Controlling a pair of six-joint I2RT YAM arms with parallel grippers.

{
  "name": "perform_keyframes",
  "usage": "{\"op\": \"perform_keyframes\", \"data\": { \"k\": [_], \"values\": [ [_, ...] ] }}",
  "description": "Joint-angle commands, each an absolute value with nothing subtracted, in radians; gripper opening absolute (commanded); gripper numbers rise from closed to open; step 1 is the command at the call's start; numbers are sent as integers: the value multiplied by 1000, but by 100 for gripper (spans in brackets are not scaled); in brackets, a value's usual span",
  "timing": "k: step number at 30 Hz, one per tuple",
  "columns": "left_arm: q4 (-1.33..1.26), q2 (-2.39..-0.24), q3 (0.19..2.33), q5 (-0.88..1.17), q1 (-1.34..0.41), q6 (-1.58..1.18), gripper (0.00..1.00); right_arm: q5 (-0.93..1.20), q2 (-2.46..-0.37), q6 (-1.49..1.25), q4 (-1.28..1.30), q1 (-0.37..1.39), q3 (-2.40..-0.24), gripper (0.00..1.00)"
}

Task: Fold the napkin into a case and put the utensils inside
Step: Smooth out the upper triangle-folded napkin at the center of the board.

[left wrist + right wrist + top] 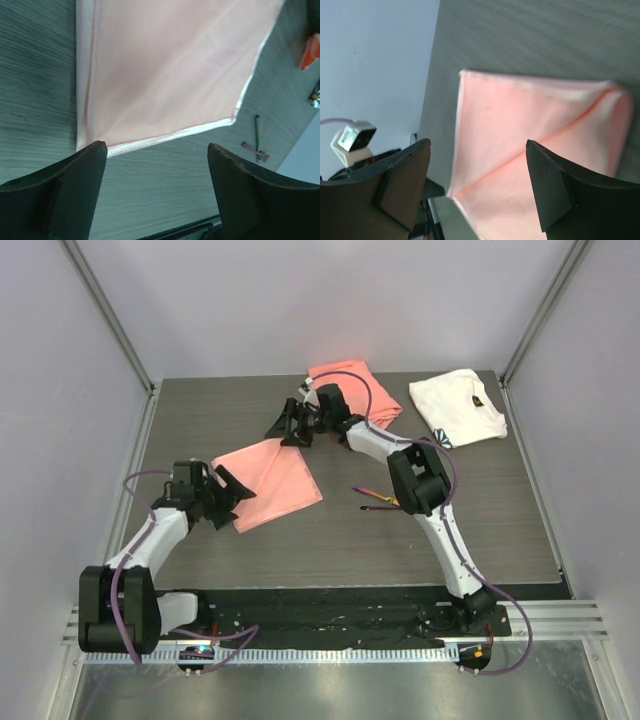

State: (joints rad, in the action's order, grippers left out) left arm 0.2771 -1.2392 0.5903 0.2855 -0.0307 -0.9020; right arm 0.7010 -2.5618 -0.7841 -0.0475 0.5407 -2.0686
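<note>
The napkin (268, 482) lies folded flat, left of the table's centre, as a matte pale-pink rectangle. My left gripper (232, 498) hovers open at its near left corner. In the left wrist view, the napkin's hemmed edge (170, 135) lies just beyond the gripper's (156, 148) empty jaws. My right gripper (283, 428) hangs open above the napkin's far corner. The right wrist view shows the cloth (535, 135) with a diagonal crease under its gripper (477, 144). The utensils (375, 500), one slim purple, orange and yellow piece and one dark purple piece, lie right of the napkin beside the right arm, also seen at far right (257, 142).
A thicker coral-orange cloth (345, 380) lies at the back centre, partly under the right arm. A white cloth with a dark mark (458, 406) lies at the back right. Grey walls enclose the table on three sides.
</note>
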Motion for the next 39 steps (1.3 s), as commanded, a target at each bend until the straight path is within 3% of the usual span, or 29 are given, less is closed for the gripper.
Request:
{"op": "perform_keyframes", "data": {
  "k": [1,9,12,28,39],
  "values": [
    [339,-1129,692,299,-28,-874,79,681,-2370,-824,-194,626,-1921,82],
    [273,-1176,652,350,23,-879,47,696,-2387,-1005,-422,719,-1770,82],
    [238,-1218,623,371,28,-888,41,706,-2411,-1060,-483,738,-1759,81],
    [258,-1262,488,265,29,-894,34,696,-2485,-973,-422,695,-1747,81],
    [268,-1269,442,233,28,-904,31,634,-2640,-759,-132,566,-2048,81]
  ]
}}
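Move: The left gripper hangs just over the napkin's near corner, which lies about 3 cm back from it, 1 cm to its left and 5 cm below. The napkin's middle is some 9 cm back from the right gripper, 3 cm to its left and 7 cm down. From the right gripper, the folded coral cloth sits roughly 18 cm ahead and 27 cm right; the utensils lie about 16 cm back and 38 cm right. Lift the left gripper about 6 cm, then bring it down and slightly back to the napkin's near corner, its fingers drawing partly shut, to set the tips on the cloth. Raise the right gripper and swing it some 13 cm back and left over the napkin; then, fingers still wide, lower it to the cloth and stroke forward and slightly right. ##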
